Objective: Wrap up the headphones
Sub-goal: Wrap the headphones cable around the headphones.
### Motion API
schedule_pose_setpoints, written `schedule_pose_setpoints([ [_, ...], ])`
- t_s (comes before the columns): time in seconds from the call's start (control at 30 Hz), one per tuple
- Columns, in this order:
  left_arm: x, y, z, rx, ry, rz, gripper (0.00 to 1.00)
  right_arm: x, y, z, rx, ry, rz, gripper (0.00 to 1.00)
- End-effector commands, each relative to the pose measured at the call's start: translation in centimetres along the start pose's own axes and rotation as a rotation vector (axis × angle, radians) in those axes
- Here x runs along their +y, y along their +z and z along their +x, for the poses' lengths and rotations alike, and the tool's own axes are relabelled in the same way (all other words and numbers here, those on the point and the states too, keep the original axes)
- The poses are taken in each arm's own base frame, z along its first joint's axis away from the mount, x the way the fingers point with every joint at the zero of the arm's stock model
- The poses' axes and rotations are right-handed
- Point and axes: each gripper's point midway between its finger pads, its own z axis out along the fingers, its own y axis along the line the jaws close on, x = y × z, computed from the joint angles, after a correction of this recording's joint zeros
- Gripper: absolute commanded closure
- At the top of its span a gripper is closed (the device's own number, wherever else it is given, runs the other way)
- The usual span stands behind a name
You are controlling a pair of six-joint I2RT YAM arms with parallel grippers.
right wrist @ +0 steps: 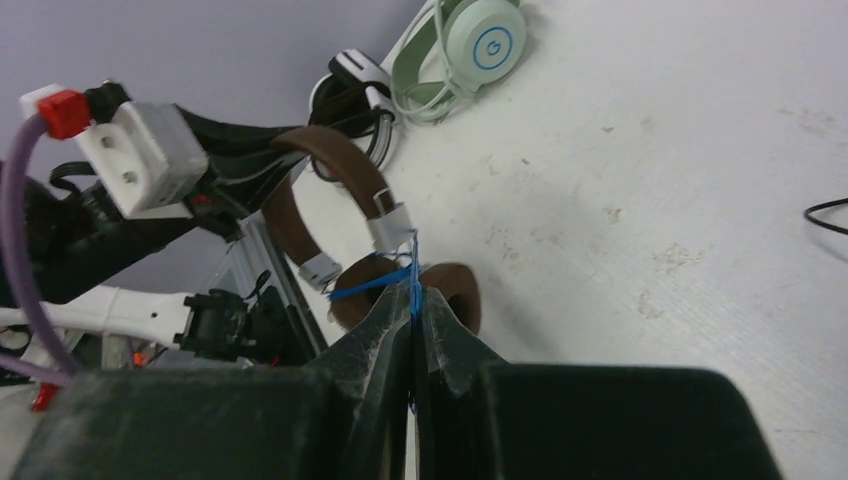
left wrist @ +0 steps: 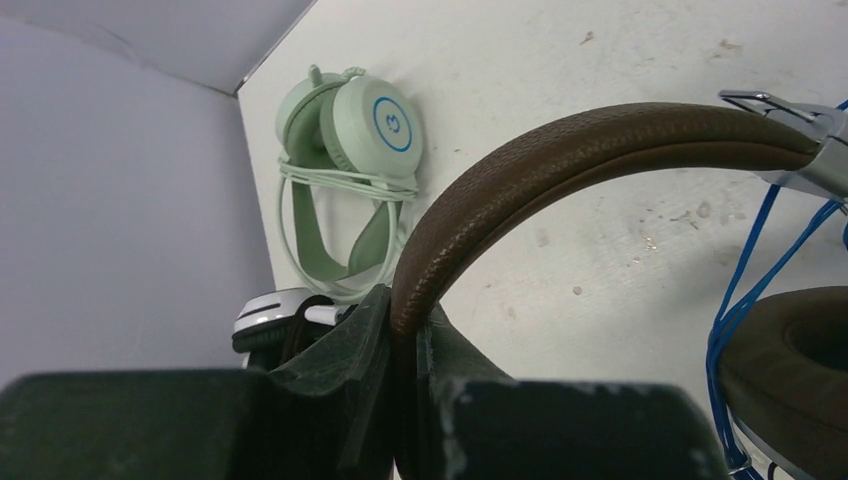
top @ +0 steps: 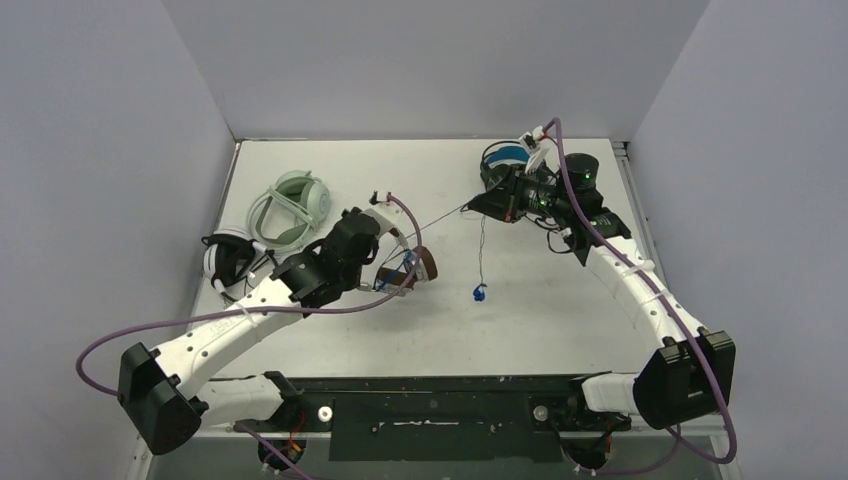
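Observation:
My left gripper (left wrist: 402, 315) is shut on the headband of the brown headphones (left wrist: 600, 140), holding them above the table left of centre (top: 425, 262). Their blue cord (right wrist: 413, 265) runs taut from the ear cups to my right gripper (right wrist: 414, 298), which is shut on it further back and to the right (top: 478, 205). The cord's free end (top: 479, 292) hangs below that gripper. At the back left lie the mint green headphones (top: 295, 205) with their cord wound round them. The white headphones (top: 228, 258) lie beside them. The black headphones with a blue headband (top: 505, 155) lie behind my right arm.
Grey walls close in the table (top: 560, 320) on the left, back and right. A thin black cable end (right wrist: 825, 210) lies on the table at the right in the right wrist view.

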Motion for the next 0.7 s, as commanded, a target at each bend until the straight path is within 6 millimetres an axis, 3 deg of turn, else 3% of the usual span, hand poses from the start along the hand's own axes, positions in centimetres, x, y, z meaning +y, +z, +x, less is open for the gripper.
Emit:
schedule_pose_setpoints([
  [0.0, 4.1, -0.2, -2.9, -0.036, -0.158, -0.241, 1.00, 5.0, -1.1, -0.9, 0.015, -0.028, -0.123, 1.00],
  [0.17, 3.7, 1.0, -2.1, 0.051, -0.264, -0.341, 1.00, 7.1, -1.6, -1.3, -0.002, -0.028, -0.157, 1.00],
  [0.33, 2.1, 2.5, -2.4, 0.123, -0.481, -0.363, 1.00, 9.4, -0.9, -0.8, -0.008, -0.016, -0.205, 1.00],
  [0.5, 0.8, 5.0, -2.7, 0.173, -0.760, -0.303, 1.00, 11.8, 0.2, 0.5, 0.000, -0.006, -0.264, 1.00],
  [0.67, 1.6, 7.1, -1.3, 0.228, -1.037, -0.317, 1.00, 13.1, 0.9, 2.9, 0.037, 0.010, -0.281, 1.00],
])
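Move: The left gripper holds the brown headphones by the headband, their ear cups about 12 cm to its right, 2 cm back and 5 cm lower; the cable pinched in the right gripper is some 23 cm to its right, 6 cm higher. From the right gripper the ear cups lie about 11 cm left, 3 cm back and 11 cm down, while the blue plug dangles roughly 19 cm beneath it. The wrapped green headphones lie about 24 cm ahead of the left gripper, 12 cm left and 21 cm below. Swing the ear cups forward and up by turning the left gripper about 35 degrees counter-clockwise and rolling its right side up, while carrying it forward some 5 cm and letting it sink slightly late on. Meanwhile draw the right gripper back about 8 cm, left 6 cm and a little up, bringing the cable closer to the cups. Keep both grippers shut on headband and cable. ##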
